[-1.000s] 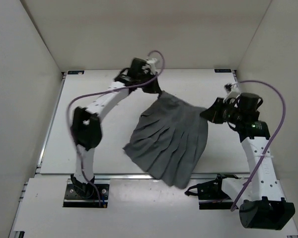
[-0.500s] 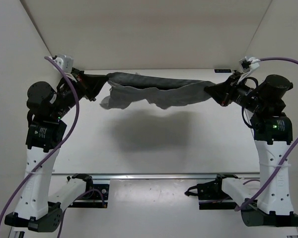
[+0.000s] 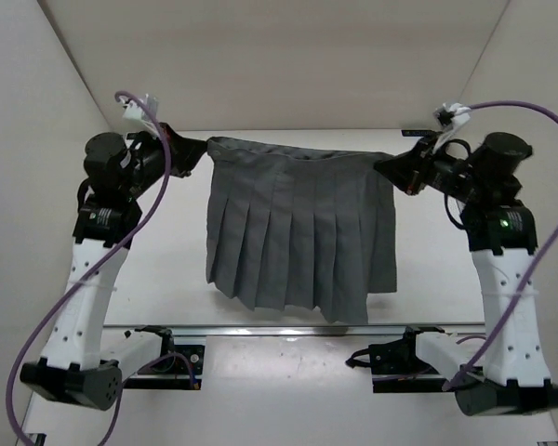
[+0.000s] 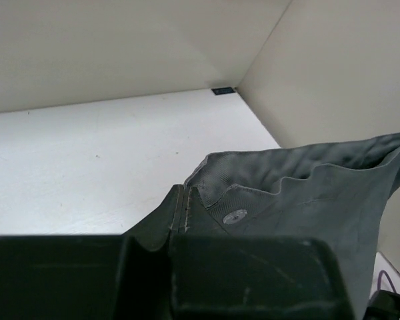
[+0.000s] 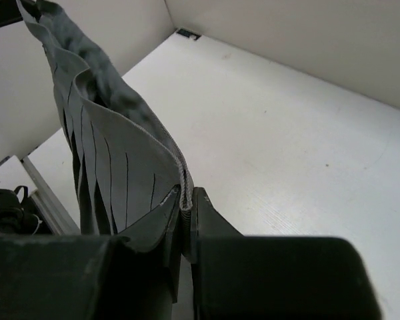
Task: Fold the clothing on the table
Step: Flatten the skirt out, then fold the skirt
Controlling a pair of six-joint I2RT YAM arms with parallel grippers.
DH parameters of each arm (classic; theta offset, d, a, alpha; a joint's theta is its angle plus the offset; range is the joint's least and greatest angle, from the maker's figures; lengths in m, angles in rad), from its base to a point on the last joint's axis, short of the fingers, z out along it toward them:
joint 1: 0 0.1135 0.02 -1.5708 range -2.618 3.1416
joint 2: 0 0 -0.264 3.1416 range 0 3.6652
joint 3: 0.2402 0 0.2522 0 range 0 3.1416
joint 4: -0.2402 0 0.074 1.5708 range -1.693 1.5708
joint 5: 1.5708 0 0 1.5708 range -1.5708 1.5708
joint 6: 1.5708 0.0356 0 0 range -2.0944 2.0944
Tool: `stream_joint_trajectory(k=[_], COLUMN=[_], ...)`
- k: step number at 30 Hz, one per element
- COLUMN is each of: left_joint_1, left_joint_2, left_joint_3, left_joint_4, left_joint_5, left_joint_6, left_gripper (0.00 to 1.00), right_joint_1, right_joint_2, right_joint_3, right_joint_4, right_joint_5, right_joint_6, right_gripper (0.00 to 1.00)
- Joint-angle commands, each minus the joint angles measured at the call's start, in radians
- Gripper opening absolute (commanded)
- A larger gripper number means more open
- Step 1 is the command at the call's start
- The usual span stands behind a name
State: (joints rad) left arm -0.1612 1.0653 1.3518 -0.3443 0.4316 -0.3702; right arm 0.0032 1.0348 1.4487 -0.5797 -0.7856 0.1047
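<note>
The clothing [image 3: 298, 228], a dark grey pleated skirt, hangs spread in the air above the table [image 3: 158, 269], waistband stretched straight on top, hem dangling toward the near edge. My left gripper [image 3: 201, 149] is shut on the waistband's left corner [image 4: 207, 193], beside a small metal snap [image 4: 235, 216]. My right gripper [image 3: 383, 167] is shut on the waistband's right corner [image 5: 185, 193], with the pleats [image 5: 107, 160] hanging away to its left. Both arms are raised high and wide apart.
White enclosure walls [image 3: 37, 139] stand close on the left, right and back. A metal rail [image 3: 288, 330] runs along the table's near edge, with both arm bases [image 3: 158, 358] and cables just below it. Small black brackets [image 3: 418, 132] sit at the far corners.
A second ago the skirt hung loosely from both grippers. Both arms lifted it and pulled apart, and it has swung down from a bunched horizontal strip to a flat hanging sheet.
</note>
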Motion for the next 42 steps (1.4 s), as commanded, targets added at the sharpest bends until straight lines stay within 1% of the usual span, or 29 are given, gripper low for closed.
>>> stream_joint_trajectory(k=[1,4,5,7,8,9,10,11,12,13,15,17,19,20,21,23,24,25,26,27,28,29,30,32,34,37,40,41,42], left_joint_1=[0.038,0.067,0.074,0.098,0.107,0.114,0.130,0.134,0.140,0.140,0.140,0.128,0.111,0.098,0.083,0.066,0.058,0.045,0.035,0.014,-0.021,-0.062,-0.084,-0.171,-0.213,-0.207,-0.198,-0.199,-0.196], left_joint_2=[0.103,0.251,0.319,0.466,0.507,0.580,0.628,0.645,0.677,0.696,0.700,0.676,0.600,0.558,0.536,0.446,0.411,0.389,0.348,0.302,0.277,0.219,0.158,0.069,-0.005,-0.150,-0.304,-0.330,-0.361], left_joint_3=[-0.039,0.038,0.109,0.325,0.395,0.534,0.650,0.700,0.784,0.841,0.846,0.758,0.515,0.371,0.306,0.012,-0.135,-0.199,-0.326,-0.438,-0.489,-0.570,-0.636,-0.701,-0.718,-0.761,-0.798,-0.800,-0.798], left_joint_4=[0.103,0.119,0.102,0.041,-0.028,-0.088,-0.114,-0.143,-0.168,-0.183,-0.187,-0.150,-0.029,0.000,0.064,0.189,0.217,0.261,0.296,0.310,0.318,0.308,0.298,0.240,0.171,0.073,-0.008,-0.040,-0.064], left_joint_5=[0.015,0.042,0.045,0.052,0.055,0.070,0.084,0.088,0.082,0.081,0.079,0.091,0.070,0.047,0.024,-0.013,-0.027,-0.036,-0.047,-0.044,-0.068,-0.114,-0.161,-0.236,-0.263,-0.239,-0.255,-0.263,-0.255], left_joint_6=[-0.006,0.025,0.042,0.075,0.080,0.085,0.080,0.080,0.079,0.083,0.083,0.085,0.085,0.088,0.085,0.062,0.033,0.025,-0.008,-0.019,-0.035,-0.047,-0.064,-0.082,-0.095,-0.130,-0.147,-0.147,-0.144], left_gripper=[0.00,0.00,0.00,0.00,0.00,0.00,0.00,0.00,0.00,0.00,0.00,0.00,0.00,0.00,0.00,0.00,0.00,0.00,0.00,0.00,0.00,0.00,0.00,0.00,0.00,0.00,0.00,0.00,0.00], right_joint_1=[0.027,0.038,0.049,0.055,0.055,0.060,0.060,0.055,0.041,0.032,0.003,-0.002,0.012,0.018,0.035,0.064,0.070,0.093,0.109,0.116,0.129,0.148,0.168,0.193,0.228,0.256,0.229,0.216,0.201], right_joint_2=[0.134,0.276,0.344,0.454,0.522,0.553,0.618,0.664,0.691,0.697,0.691,0.711,0.726,0.741,0.742,0.723,0.699,0.664,0.644,0.596,0.541,0.510,0.445,0.311,0.216,0.070,-0.068,-0.128,-0.148], right_joint_3=[-0.062,0.005,0.072,0.226,0.340,0.480,0.546,0.670,0.750,0.743,0.670,0.618,0.531,0.501,0.421,0.208,0.146,0.021,-0.095,-0.153,-0.268,-0.383,-0.433,-0.594,-0.673,-0.779,-0.866,-0.895,-0.913], right_joint_4=[0.182,0.242,0.244,0.170,0.140,0.077,0.017,-0.011,-0.032,0.001,0.082,0.115,0.115,0.124,0.133,0.209,0.266,0.289,0.341,0.387,0.412,0.452,0.477,0.472,0.439,0.327,0.242,0.232,0.210], right_joint_5=[-0.006,-0.013,-0.017,0.000,0.032,0.049,0.060,0.065,0.059,0.025,-0.033,-0.052,-0.060,-0.050,-0.031,0.020,0.040,0.064,0.089,0.129,0.146,0.163,0.192,0.256,0.293,0.298,0.254,0.241,0.241], right_joint_6=[0.004,-0.002,0.003,-0.028,-0.030,-0.051,-0.063,-0.063,-0.056,-0.024,0.021,0.030,-0.011,-0.037,-0.046,-0.063,-0.068,-0.056,-0.016,-0.001,0.042,0.093,0.117,0.150,0.162,0.158,0.170,0.170,0.171], right_gripper=[0.00,0.01,0.00,0.00,0.00,0.00,0.00,0.00,0.00,0.00,0.00,0.00,0.00,0.00,0.00,0.00,0.00,0.00,0.00,0.01,0.00,0.01,0.00,0.00,0.00,0.00,0.00,0.01,0.00])
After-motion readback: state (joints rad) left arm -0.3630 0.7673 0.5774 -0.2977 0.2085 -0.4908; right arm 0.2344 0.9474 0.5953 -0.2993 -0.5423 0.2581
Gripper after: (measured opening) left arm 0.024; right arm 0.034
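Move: The skirt hangs stretched between both hands, each still pinching a waistband corner; from the left hand its middle lies 17 cm right, 6 cm back and 17 cm below. The bare table patch for it is 8 cm ahead, 17 cm right and 38 cm below, with the front rail 23 cm back, straight in line, also 38 cm below. From the right hand the patch lies 12 cm ahead, 17 cm left and 38 cm below. The hanging skirt is flung out and laid over the table: both hands swing forward about 20 cm with a shallow dip and rise, then plunge some 35 cm while drawing back towards the bases, wrists tipping down about 45 degrees. They finish by lifting the waistband several centimetres as the tilt eases, fingers keeping both corners pinched. ##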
